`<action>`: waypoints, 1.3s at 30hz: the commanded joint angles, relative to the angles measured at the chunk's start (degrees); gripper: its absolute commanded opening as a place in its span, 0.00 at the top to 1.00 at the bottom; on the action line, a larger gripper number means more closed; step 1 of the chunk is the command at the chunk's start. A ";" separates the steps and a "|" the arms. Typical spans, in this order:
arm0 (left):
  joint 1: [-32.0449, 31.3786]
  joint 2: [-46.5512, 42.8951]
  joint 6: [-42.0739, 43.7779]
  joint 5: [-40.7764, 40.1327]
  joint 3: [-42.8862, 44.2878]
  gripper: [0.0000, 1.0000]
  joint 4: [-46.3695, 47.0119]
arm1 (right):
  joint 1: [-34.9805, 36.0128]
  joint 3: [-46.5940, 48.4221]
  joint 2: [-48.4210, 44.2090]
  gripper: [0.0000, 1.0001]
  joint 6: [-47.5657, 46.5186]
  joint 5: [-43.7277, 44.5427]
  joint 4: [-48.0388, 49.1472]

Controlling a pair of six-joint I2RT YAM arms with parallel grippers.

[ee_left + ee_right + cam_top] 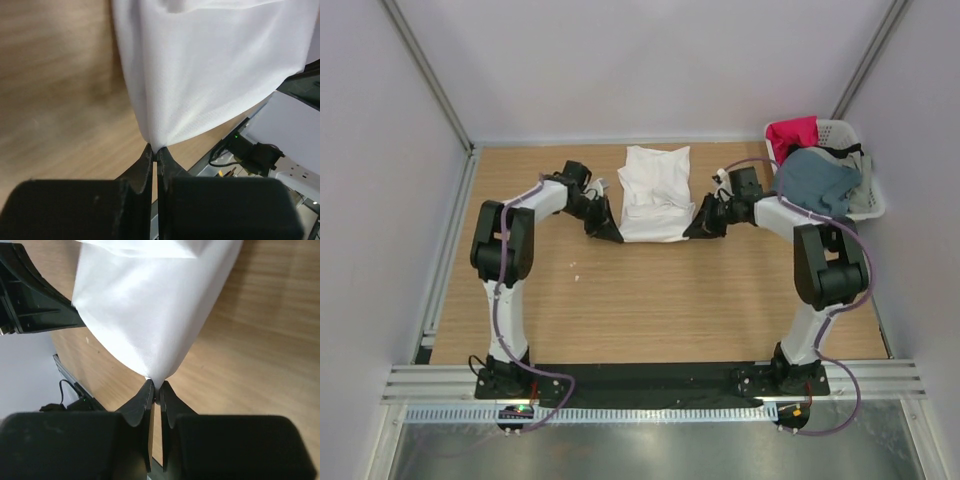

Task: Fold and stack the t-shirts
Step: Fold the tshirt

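Note:
A white t-shirt (pixel 652 192) lies folded narrow at the far middle of the wooden table. My left gripper (pixel 613 234) is shut on its near left corner; in the left wrist view the white t-shirt (pixel 210 75) bunches to a point between the tips of the left gripper (pixel 156 151). My right gripper (pixel 695 231) is shut on the near right corner, and the right wrist view shows the white t-shirt (pixel 150 305) pinched in the right gripper (pixel 156 386). A slate blue t-shirt (pixel 817 180) and a red-pink t-shirt (pixel 792 135) lie in the basket.
A white slotted plastic basket (pixel 873 198) stands at the far right corner of the table, close behind my right arm. Grey walls enclose the table on three sides. A black strip and metal rails run along the near edge (pixel 650 380).

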 commanded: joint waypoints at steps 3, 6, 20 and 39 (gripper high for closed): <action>-0.42 -13.25 -2.20 3.68 -4.52 1.00 1.30 | -0.21 -4.06 -13.21 0.89 -2.40 -0.30 -5.94; -1.12 -17.73 -2.29 3.33 -6.63 1.00 1.30 | -0.21 -6.78 -17.51 0.89 -1.70 -0.73 -6.83; -3.76 -27.59 -1.24 1.66 -13.49 1.00 -0.01 | -0.13 -10.49 -25.26 0.90 -1.08 -1.18 -8.68; -4.29 -30.32 1.57 -0.98 -8.32 1.00 -2.91 | 0.23 -1.00 -22.01 0.91 -0.11 -3.29 -8.32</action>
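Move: The t-shirt lies ahead with its two near corners already pinched: its middle is about 11 cm ahead and 7 cm right of the left hand, 11 cm ahead and 7 cm left of the right hand, some 2 to 4 cm below them. Its far edge is roughly 21 cm ahead of the left hand. White specks lie 9 cm back and 9 cm left of the left hand; the laundry basket is about 15 cm ahead and 30 cm right of the right hand. Up and back towards the base go both hands together, keeping their pinch on the t-shirt's near corners and drawing it off its spot. The left climbs about 12 cm and the right about 7 cm while backing some 8 cm; both dip a little and nearly stop, then rise again, starting forward, with the fingertips tilting outward about 10 degrees. ##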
